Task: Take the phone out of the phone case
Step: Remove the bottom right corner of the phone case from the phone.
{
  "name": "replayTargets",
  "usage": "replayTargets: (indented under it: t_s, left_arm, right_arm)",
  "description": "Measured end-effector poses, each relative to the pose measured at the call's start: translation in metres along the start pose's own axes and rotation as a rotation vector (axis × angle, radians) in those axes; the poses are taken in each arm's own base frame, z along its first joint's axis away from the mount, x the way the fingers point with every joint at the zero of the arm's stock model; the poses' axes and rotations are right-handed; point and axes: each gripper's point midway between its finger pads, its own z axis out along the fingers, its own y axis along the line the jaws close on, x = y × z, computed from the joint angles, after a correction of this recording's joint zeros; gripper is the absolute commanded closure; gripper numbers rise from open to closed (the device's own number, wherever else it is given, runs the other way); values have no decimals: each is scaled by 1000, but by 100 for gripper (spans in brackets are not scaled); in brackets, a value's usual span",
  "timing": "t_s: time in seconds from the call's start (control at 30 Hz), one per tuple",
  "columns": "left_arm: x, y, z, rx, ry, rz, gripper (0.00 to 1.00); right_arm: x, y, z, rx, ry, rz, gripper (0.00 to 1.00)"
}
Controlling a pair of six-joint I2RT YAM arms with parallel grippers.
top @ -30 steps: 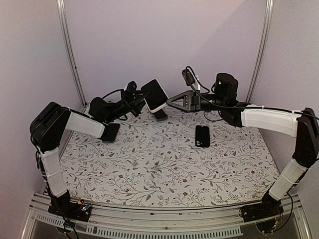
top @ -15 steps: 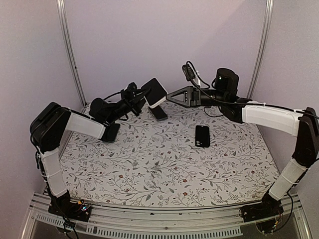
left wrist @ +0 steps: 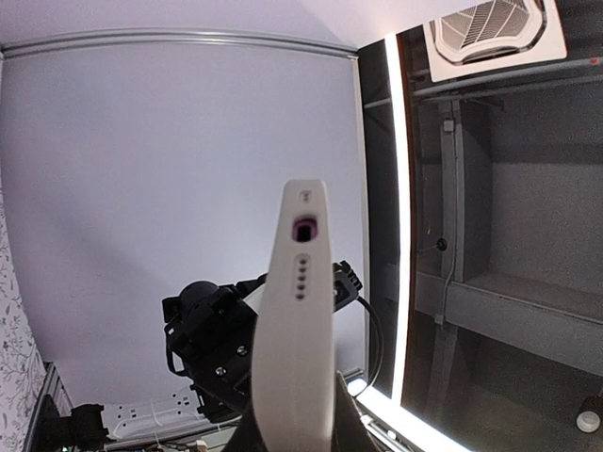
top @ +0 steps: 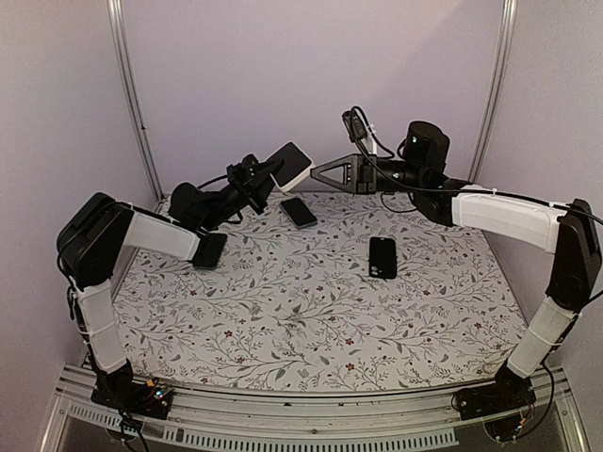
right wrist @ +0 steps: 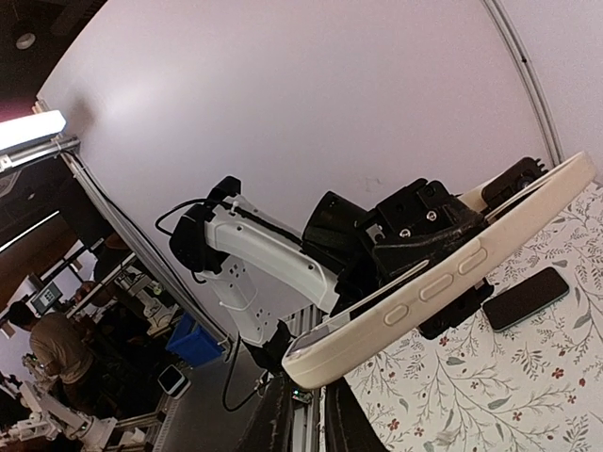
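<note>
A white phone case (top: 296,172) with the dark phone (top: 288,156) in it hangs above the back of the table. My left gripper (top: 276,176) is shut on it. In the left wrist view the case (left wrist: 294,320) stands edge-on, rising from between my left gripper's (left wrist: 292,439) fingers. My right gripper (top: 316,173) is shut, its tips against the case's free corner. In the right wrist view the case (right wrist: 452,273) runs diagonally, side buttons showing, its corner just above my right gripper (right wrist: 309,384). I cannot tell whether those tips pinch the corner.
A black phone (top: 382,256) lies on the floral table right of centre. A second dark phone (top: 299,212) lies under the held case, also in the right wrist view (right wrist: 526,298). A third dark phone (top: 209,250) lies beside my left arm. Metal posts (top: 132,104) flank the back wall.
My right gripper has shut and moved up a little at the case's corner. My left gripper has tilted the cased phone flatter.
</note>
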Motion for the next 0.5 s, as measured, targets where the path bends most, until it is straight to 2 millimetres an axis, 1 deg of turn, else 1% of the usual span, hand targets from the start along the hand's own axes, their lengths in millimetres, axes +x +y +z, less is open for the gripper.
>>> replayTargets:
  t_s: [0.1, 0.17, 0.27, 0.4, 0.47, 0.5]
  left_arm:
    - [0, 0, 0, 1, 0, 10, 100]
    - [0, 1, -1, -5, -1, 25, 100]
    - [-1, 1, -6, -12, -8, 49, 100]
    - [2, -7, -6, -7, 9, 105, 100]
    - [4, -10, -6, -5, 15, 130, 100]
    - [4, -11, -6, -5, 17, 141, 100]
  right_arm:
    - [1, -2, 1, -3, 1, 1, 70]
    - [3, -2, 3, -7, 7, 13, 67]
    - [5, -2, 4, -7, 11, 32, 67]
    - [5, 0, 5, -15, 12, 51, 67]
    - [5, 2, 6, -18, 11, 60, 70]
    - [5, 2, 6, -18, 11, 65, 73]
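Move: The phone case's bottom right corner is right at the right fingertips, about 1 cm to the left. From the left hand, which still holds phone and case, it lies about 7 cm right, 4 cm back and 3 cm higher. On the table some 37 cm below the right hand, a spare phone lies roughly 27 cm ahead and 5 cm left, a black case about 13 cm ahead and 17 cm right. Right fingers open at the corner, barely drifting left; left hand keeps its grip, easing 1 cm left, tilting slightly. ##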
